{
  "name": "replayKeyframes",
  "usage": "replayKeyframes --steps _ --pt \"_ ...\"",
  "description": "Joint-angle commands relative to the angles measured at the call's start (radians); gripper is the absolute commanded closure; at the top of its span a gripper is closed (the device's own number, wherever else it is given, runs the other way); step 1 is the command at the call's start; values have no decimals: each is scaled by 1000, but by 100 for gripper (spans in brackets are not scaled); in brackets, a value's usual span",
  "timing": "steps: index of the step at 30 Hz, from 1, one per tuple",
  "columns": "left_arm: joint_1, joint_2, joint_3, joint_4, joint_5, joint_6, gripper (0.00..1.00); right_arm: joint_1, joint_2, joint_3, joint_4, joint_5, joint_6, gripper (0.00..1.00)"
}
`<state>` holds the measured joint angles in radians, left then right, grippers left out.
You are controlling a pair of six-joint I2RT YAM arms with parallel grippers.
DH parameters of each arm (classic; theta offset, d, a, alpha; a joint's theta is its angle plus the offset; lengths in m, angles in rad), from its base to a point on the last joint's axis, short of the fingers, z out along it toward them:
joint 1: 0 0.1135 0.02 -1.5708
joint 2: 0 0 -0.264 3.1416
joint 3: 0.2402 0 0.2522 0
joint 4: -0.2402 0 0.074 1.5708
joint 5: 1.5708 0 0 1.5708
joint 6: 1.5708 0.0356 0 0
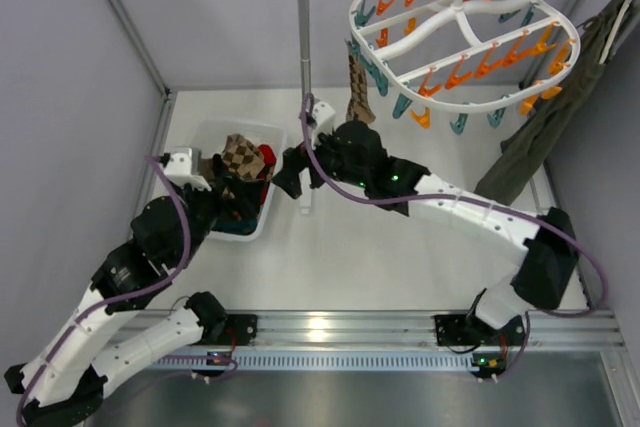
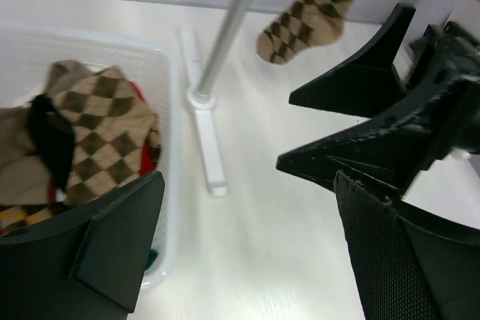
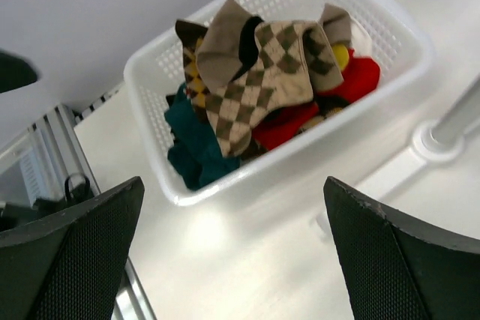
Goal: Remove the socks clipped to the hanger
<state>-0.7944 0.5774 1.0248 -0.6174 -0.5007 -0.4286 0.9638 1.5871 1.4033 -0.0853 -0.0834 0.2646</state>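
The white oval hanger [image 1: 455, 22] with orange and teal clips hangs from the rail at top right. One argyle sock [image 1: 360, 87] is still clipped at its left edge; it also shows in the left wrist view [image 2: 315, 1]. Several other socks [image 3: 259, 84] lie in the white basket [image 1: 268, 217]. My right gripper [image 1: 290, 175] is open and empty, raised beside the basket's right side [image 3: 232, 252]. My left gripper [image 1: 235, 205] is open and empty at the basket's near right corner [image 2: 247, 252], close to the right gripper's fingers [image 2: 375, 103].
A grey metal pole [image 1: 304, 37] stands on a white foot [image 2: 204, 140] just right of the basket, between the grippers and the hanger. An olive-green garment [image 1: 560, 97] hangs at the far right. Grey walls enclose the table at the back and sides.
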Motion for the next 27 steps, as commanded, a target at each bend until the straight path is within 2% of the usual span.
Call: replayKeyframes --steps 1,7,10,14,20,27 --pt "4 18 -75 244 252 50 1 1 -177 -143 65 -3 -42 1" --pt "4 209 -141 501 387 57 1 -8 -507 -437 49 155 -45 0" --pt "4 312 -150 626 404 88 1 -11 -712 -579 1 273 -30 1" --pt "4 439 -126 755 415 123 1 -11 -902 -697 -39 425 -15 1" --pt "4 631 -60 932 377 209 2 -16 -1110 -742 -175 508 -4 1" --pt "4 880 47 1097 271 294 1 -16 -1199 -718 -257 524 -10 0"
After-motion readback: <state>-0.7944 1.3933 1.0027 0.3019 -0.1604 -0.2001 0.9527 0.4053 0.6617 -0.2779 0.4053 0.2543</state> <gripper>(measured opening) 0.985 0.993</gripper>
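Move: The last checkered sock hangs from the hanger about 22 cm ahead of my left hand and 19 cm to its right, roughly level with it. The pole is some 9 cm to the left of the sock, about equally far out; the white basket lies 16 cm ahead, 11 cm left and 22 cm below my left hand. From my right hand the sock is about 16 cm ahead and 14 cm right, slightly above. With both grippers open and empty, I swap arms: I sweep my right hand about 27 cm right and 8 cm back, away from the basket and the hanging sock, turning it clockwise. My left hand swings some 21 cm right towards the sock while turning about 20 degrees clockwise, then drives increasingly forward, about 14 cm in all, sinking 7 cm and stopping short of touching it. ##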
